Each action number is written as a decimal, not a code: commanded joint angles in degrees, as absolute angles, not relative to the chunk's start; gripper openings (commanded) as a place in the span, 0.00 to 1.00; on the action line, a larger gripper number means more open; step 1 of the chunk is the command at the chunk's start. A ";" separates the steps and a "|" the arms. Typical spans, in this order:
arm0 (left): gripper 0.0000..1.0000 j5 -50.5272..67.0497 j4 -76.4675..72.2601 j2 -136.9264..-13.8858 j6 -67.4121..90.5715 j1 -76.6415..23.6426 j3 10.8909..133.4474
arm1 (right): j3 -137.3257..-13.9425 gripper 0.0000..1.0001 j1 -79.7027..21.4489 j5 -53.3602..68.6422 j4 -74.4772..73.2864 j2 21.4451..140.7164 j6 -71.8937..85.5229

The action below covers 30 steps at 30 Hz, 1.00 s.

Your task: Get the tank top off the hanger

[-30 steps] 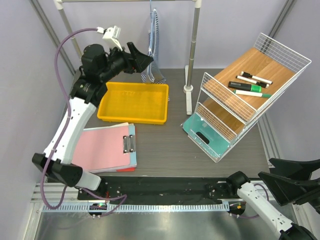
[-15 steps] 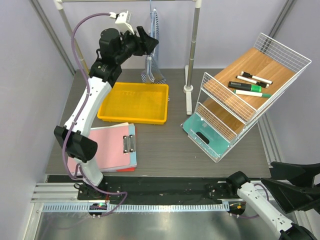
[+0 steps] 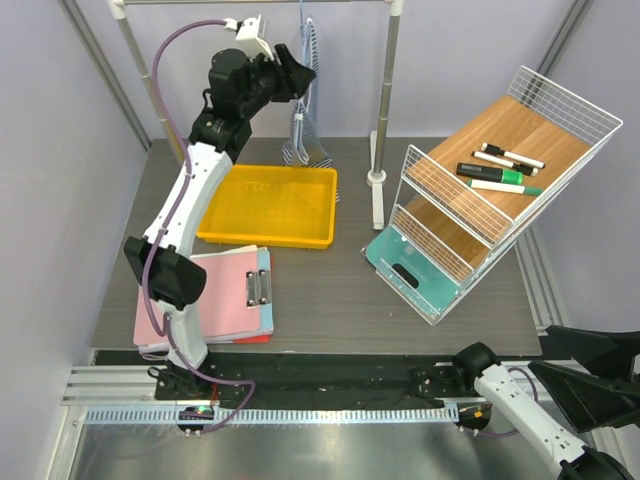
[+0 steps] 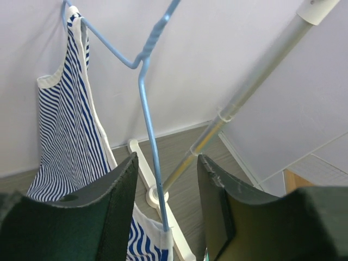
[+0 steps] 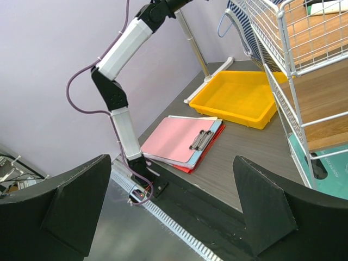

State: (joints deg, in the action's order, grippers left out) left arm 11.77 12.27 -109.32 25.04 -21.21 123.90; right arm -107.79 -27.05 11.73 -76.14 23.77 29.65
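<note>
The navy-and-white striped tank top hangs edge-on from the light-blue wire hanger on the grey rail at the back. My left gripper is raised beside it. In the left wrist view the hanger runs down between the two dark fingers of the left gripper, which stand apart and do not touch it; the tank top drapes to the left. My right gripper stays at the near right corner, wide open with nothing in it.
A yellow tray lies under the garment and a pink clipboard in front of it. The rack's grey pole and white foot stand just to the right. A tilted wire shelf holds markers.
The left arm reached toward the back, to the hanger, and its jaws narrowed around the wire. The right gripper stayed at the near edge.
</note>
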 commanded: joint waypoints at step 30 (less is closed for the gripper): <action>0.00 17.40 2.99 -113.30 40.86 -19.07 135.79 | -105.91 1.00 -27.33 11.07 -72.95 25.40 29.97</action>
State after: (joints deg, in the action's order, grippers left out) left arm 15.42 9.58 -116.38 35.70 -19.42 131.59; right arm -105.43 -27.05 11.00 -75.09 23.77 30.11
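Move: The left hand is level with the hanger's near-side wire, which stands about 3 cm ahead and 1 cm to the right, between the half-open fingertips. The tank top hangs beyond, its middle some 8 cm ahead and 14 cm below; the right rack pole is about 5 cm ahead and 17 cm to the right, the yellow tray 10 cm back, 6 cm left and 42 cm down. From the right hand that wire is roughly 58 cm ahead and 29 cm left. The left hand eases forward about 2.5 cm and a touch to the right, dipping slightly, while its half-open fingers close fully and pinch the hanger's near-side wire below the twisted neck. With the fingers shut on the wire, it rises about 1.5 cm from the bottom of that dip and rolls some 10 degrees, its left side going down. ##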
